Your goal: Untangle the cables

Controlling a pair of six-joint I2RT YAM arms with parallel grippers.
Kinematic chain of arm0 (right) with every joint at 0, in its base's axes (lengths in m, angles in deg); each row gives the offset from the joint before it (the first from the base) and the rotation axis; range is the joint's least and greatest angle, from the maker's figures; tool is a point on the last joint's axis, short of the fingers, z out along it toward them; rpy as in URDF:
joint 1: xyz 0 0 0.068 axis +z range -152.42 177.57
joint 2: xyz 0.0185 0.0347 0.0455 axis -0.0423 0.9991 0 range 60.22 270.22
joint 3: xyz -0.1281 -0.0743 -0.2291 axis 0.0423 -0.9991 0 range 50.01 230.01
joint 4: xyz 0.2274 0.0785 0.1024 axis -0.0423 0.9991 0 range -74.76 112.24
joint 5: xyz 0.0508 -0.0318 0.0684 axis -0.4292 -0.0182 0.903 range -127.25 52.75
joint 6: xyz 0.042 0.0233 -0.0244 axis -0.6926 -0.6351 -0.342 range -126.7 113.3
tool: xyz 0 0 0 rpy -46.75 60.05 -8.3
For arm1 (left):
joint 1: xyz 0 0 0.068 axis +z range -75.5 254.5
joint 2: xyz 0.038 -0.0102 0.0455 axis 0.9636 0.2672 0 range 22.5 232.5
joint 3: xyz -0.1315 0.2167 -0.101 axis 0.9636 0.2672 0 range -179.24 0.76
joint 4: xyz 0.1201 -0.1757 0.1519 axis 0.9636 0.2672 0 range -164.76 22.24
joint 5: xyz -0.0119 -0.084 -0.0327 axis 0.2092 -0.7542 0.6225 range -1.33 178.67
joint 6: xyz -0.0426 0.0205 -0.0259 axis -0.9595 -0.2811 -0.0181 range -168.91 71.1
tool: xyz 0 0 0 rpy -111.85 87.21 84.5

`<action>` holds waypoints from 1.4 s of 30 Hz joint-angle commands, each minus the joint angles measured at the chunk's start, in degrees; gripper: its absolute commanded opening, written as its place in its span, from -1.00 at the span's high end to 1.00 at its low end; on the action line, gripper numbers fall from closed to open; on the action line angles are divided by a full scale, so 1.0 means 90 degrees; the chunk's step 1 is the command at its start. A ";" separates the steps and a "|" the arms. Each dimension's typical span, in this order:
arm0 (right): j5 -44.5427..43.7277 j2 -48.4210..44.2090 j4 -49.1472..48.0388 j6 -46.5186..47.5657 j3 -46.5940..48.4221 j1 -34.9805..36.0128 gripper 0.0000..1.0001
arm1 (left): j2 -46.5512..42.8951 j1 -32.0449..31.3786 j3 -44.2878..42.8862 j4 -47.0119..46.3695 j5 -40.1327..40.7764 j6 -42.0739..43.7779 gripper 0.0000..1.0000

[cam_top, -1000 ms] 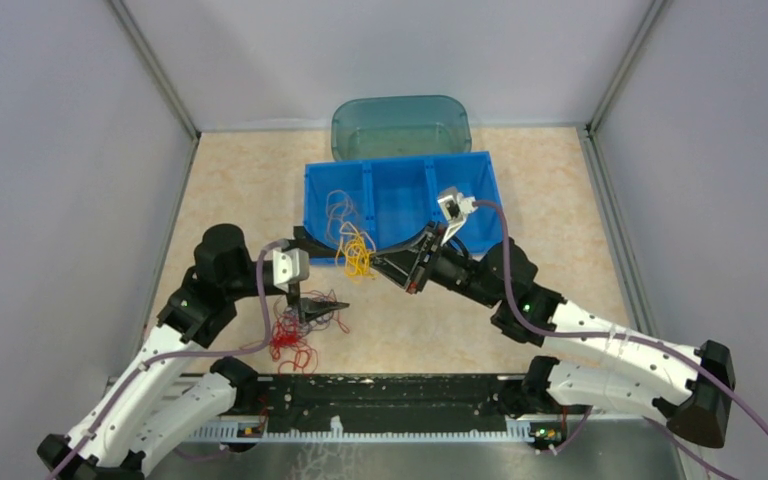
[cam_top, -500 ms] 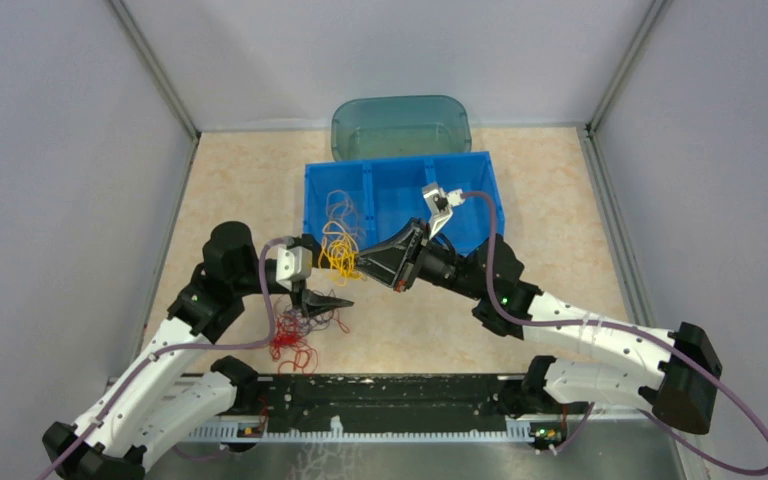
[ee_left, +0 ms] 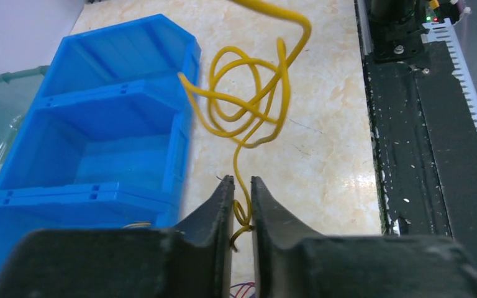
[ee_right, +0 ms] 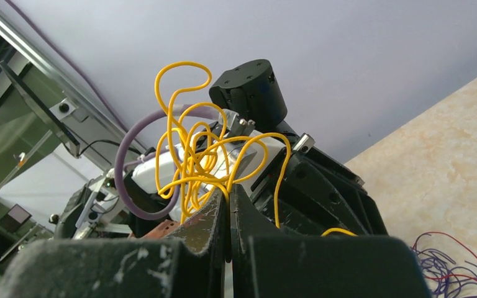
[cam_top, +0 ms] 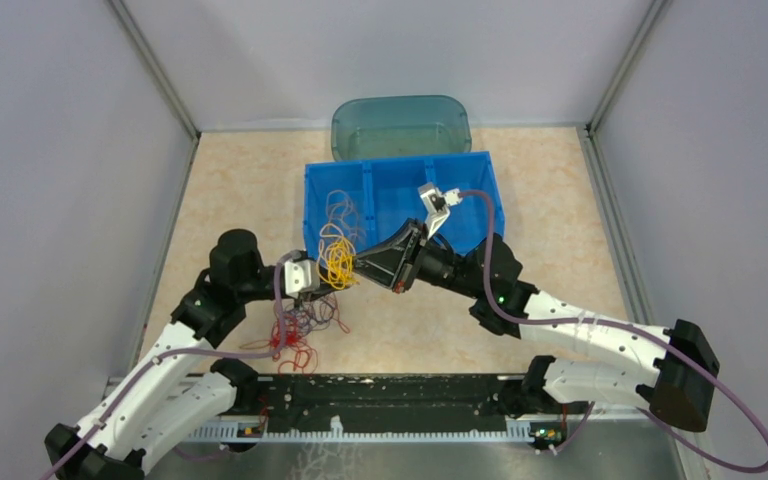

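Observation:
The yellow cable hangs in loose loops in the air, with my right gripper shut on it just in front of the blue bin. In the right wrist view the loops rise from the closed fingertips of that gripper. My left gripper is right beside it, its jaws drawn narrow around the curled lower end of the same yellow cable; the curl touches both fingers at the gripper. A clump of red and dark purple cables lies on the table under the left gripper.
The blue three-compartment bin stands behind the grippers, with a pale orange strand in its left compartment. A teal tub sits at the back wall. A black rail runs along the near edge.
My left gripper sank a little beside the yellow cable and narrowed its jaws round the cable's lower end. The right gripper swung left with the yellow cable.

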 commanded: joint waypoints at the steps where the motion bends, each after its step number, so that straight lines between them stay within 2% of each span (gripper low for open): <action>1: 0.0097 -0.0212 -0.0390 0.0031 0.0208 -0.0047 1.00 | -0.0035 -0.0041 -0.0115 -0.0060 0.0355 0.0239 0.80; 3: 0.0059 -0.0342 -0.0324 0.0096 0.0105 -0.0052 1.00 | -0.0047 -0.0036 -0.0135 -0.0150 0.0637 0.0297 0.98; 9: -0.0075 -0.1273 0.0538 0.0799 -0.0369 -0.0051 1.00 | -0.0065 -0.0032 -0.0090 -0.0860 0.2235 0.1022 0.99; 16: -0.0333 -0.2318 0.2762 0.2594 -0.0893 -0.0052 0.99 | 0.0657 -0.0035 -0.0899 -0.2173 0.3498 0.2016 0.99; 23: -0.0993 -0.2791 0.4262 0.3131 -0.1284 -0.0052 0.96 | 0.1455 -0.0036 -0.2146 -0.3184 0.3904 0.2183 0.99; 29: -0.1339 -0.2144 0.4635 0.3169 -0.1365 -0.0022 0.92 | 0.1840 -0.0037 -0.3207 -0.3749 0.3685 0.1913 0.99; 31: -0.1585 -0.1825 0.4730 0.3238 -0.1309 0.0092 0.76 | 0.1859 -0.0032 -0.3546 -0.3773 0.3422 0.1653 1.00; 34: -0.1833 -0.1573 0.4638 0.3351 -0.1162 0.0353 0.23 | 0.1766 -0.0031 -0.3878 -0.3324 0.2575 0.1160 1.00; 39: -0.1855 -0.1865 0.4067 0.3400 -0.0767 0.0400 -0.41 | 0.1491 -0.0050 -0.4056 -0.2266 0.0677 0.0497 1.00; 42: -0.1849 -0.2132 0.3858 0.3476 -0.0416 0.0397 -0.57 | 0.1368 -0.0053 -0.4039 -0.2027 0.0216 0.0228 1.00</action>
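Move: The left fingers, part shut, already straddle the hanging strand of the yellow cable, right at the hand point, with its looped bundle some 10 cm overhead. The bin's left compartment is about 25 cm ahead, 2 cm to the left and 20 below; the red and purple cables lie level with the hand, 13 cm left and 23 below. From the right hand, which holds the bundle, that strand is 3 cm ahead, 2 left and 14 down. The left fingers finish closing and pinch the hanging yellow strand, then the hand carries it forward about 14 cm and climbs steeply some 30 cm, its fingers tipping from slightly down to slightly above level, before swinging back about 8 cm. Meanwhile the right hand gives up the bundle, drawing off to its right and then dropping about 20 cm, its fingers tilting some 45 degrees downward and opening wide late in the descent. ##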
